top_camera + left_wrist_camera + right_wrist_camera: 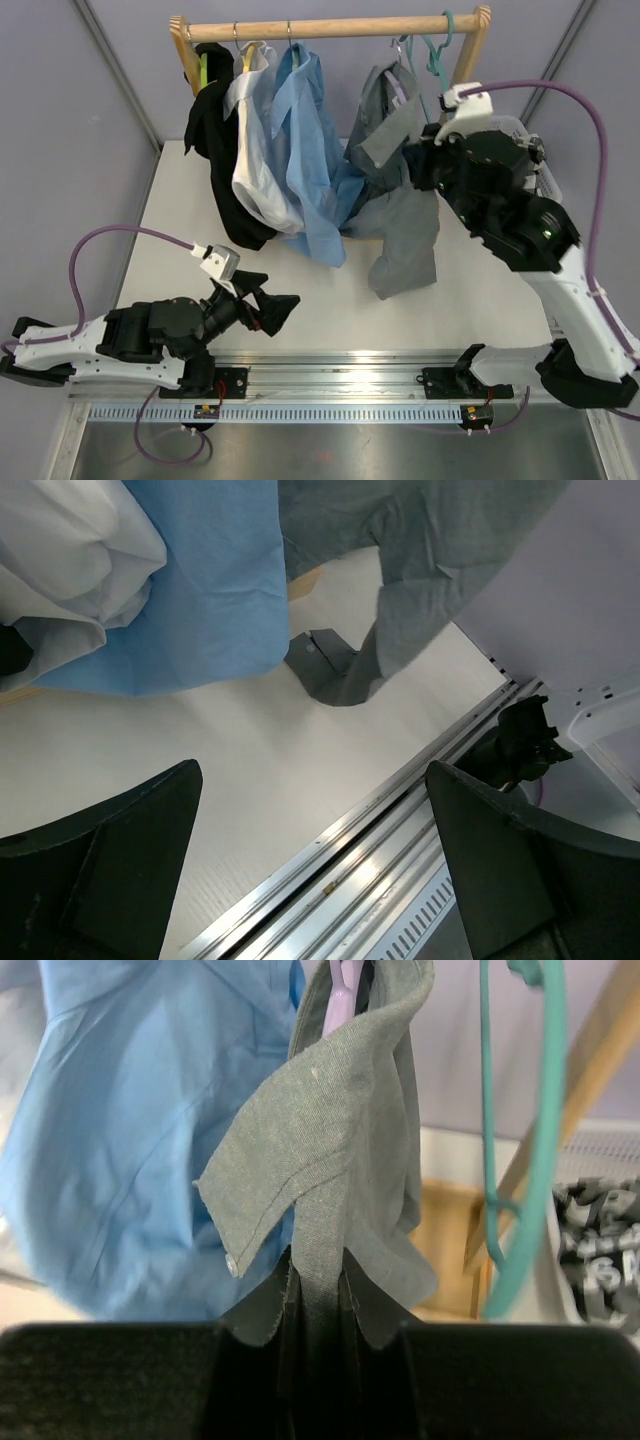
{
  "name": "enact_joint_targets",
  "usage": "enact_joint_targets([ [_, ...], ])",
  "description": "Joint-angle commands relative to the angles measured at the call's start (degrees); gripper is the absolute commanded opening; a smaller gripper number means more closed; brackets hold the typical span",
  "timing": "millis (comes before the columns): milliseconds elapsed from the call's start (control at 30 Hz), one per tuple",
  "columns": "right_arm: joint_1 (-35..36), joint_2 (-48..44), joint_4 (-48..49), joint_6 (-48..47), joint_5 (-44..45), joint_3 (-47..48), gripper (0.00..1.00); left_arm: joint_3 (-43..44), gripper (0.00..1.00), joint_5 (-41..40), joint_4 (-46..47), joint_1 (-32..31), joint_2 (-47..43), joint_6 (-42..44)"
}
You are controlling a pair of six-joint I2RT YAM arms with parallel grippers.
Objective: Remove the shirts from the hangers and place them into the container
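Note:
Several shirts hang on the wooden rail (330,27): black (210,150), white (255,165), light blue (310,170) and grey (405,215). The grey shirt (330,1130) hangs on a lilac hanger (343,995), and my right gripper (320,1290) is shut on its collar fold. A bare teal hanger (530,1160) hangs just to the right. Behind it stands the white lattice container (600,1145), holding a black-and-white checked shirt (595,1230). My left gripper (280,310) is open and empty, well above the table's front, short of the shirts' hems (430,570).
The rack's wooden side posts (470,50) stand at the rail's ends, and its wooden base (450,1240) lies under the shirts. A metal rail (400,820) runs along the table's near edge. Grey walls close in both sides.

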Motion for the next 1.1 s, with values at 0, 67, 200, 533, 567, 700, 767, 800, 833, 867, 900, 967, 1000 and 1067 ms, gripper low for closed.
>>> enact_joint_targets([
  [0,1.39,-9.13,-8.00,9.53,-0.99,-0.43,0.00,3.88,0.98,-2.57,5.46,-0.31,3.41,4.25],
  [67,1.48,-10.99,-11.98,12.60,-3.72,-2.89,0.00,5.12,0.98,-3.01,7.39,-0.31,5.87,7.84],
  [200,1.56,-17.13,-19.02,16.74,-13.45,-8.95,0.00,6.62,0.97,-4.32,19.22,-0.31,9.04,15.23],
  [533,1.48,-27.34,-22.54,22.20,-31.15,-19.94,0.00,4.77,0.96,-4.51,59.51,-0.31,21.95,41.86],
  [567,1.56,-27.78,-22.55,22.64,-31.76,-20.03,0.00,6.25,0.96,-3.46,61.87,-0.22,23.62,43.53],
  [700,1.48,-29.45,-22.90,22.90,-33.96,-19.07,0.00,8.63,0.97,-0.91,64.11,2.58,29.86,42.42],
  [767,1.48,-29.72,-22.90,22.90,-34.75,-18.72,0.00,9.78,0.97,3.20,59.12,7.30,30.92,35.14],
  [800,1.48,-29.81,-23.07,22.82,-35.36,-18.45,0.00,9.87,0.97,4.54,58.30,8.99,31.45,32.94],
  [833,1.48,-29.81,-23.07,22.82,-35.72,-18.36,0.00,9.70,0.97,5.59,57.86,10.40,32.15,31.70],
  [867,1.48,-29.89,-23.25,22.73,-35.90,-18.36,0.00,9.43,0.97,8.21,57.42,13.02,32.51,28.38],
  [900,1.48,-30.16,-23.25,22.73,-36.25,-18.54,0.00,9.26,0.97,9.46,57.24,14.27,32.86,27.13],
  [967,1.48,-30.42,-23.07,22.73,-36.77,-18.80,0.00,9.25,0.97,12.61,57.50,16.64,33.82,24.83],
  [1000,1.48,-30.42,-22.81,22.64,-37.30,-19.15,0.00,9.78,0.97,13.42,57.59,17.18,34.18,24.39],
  [1067,1.56,-30.68,-22.20,22.82,-37.57,-19.68,0.00,10.57,0.97,15.70,57.68,18.32,35.58,22.99],
])
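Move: The right hand already holds the gray shirt, its purple hanger unhooked, about 8 cm ahead, 3 cm left and 6 cm above that hand; the clear space before the rack where it goes is some 20 cm behind and 11 cm below. An empty teal hanger is roughly 8 cm ahead, 6 cm right, 6 cm up; the blue shirt 8 cm ahead, 17 cm left, 5 cm lower. From the left hand the purple hanger is about 28 cm ahead, 20 cm right, 24 cm up. Back towards the robot, then down as well, the right hand draws the gray shirt about 20 cm away from the rail, keeping its pinch while tipping down and turning counter-clockwise by some 30 degrees each. The open left hand swings right and up, then forward, tilting its fingers upward, to come close to the purple hanger. ##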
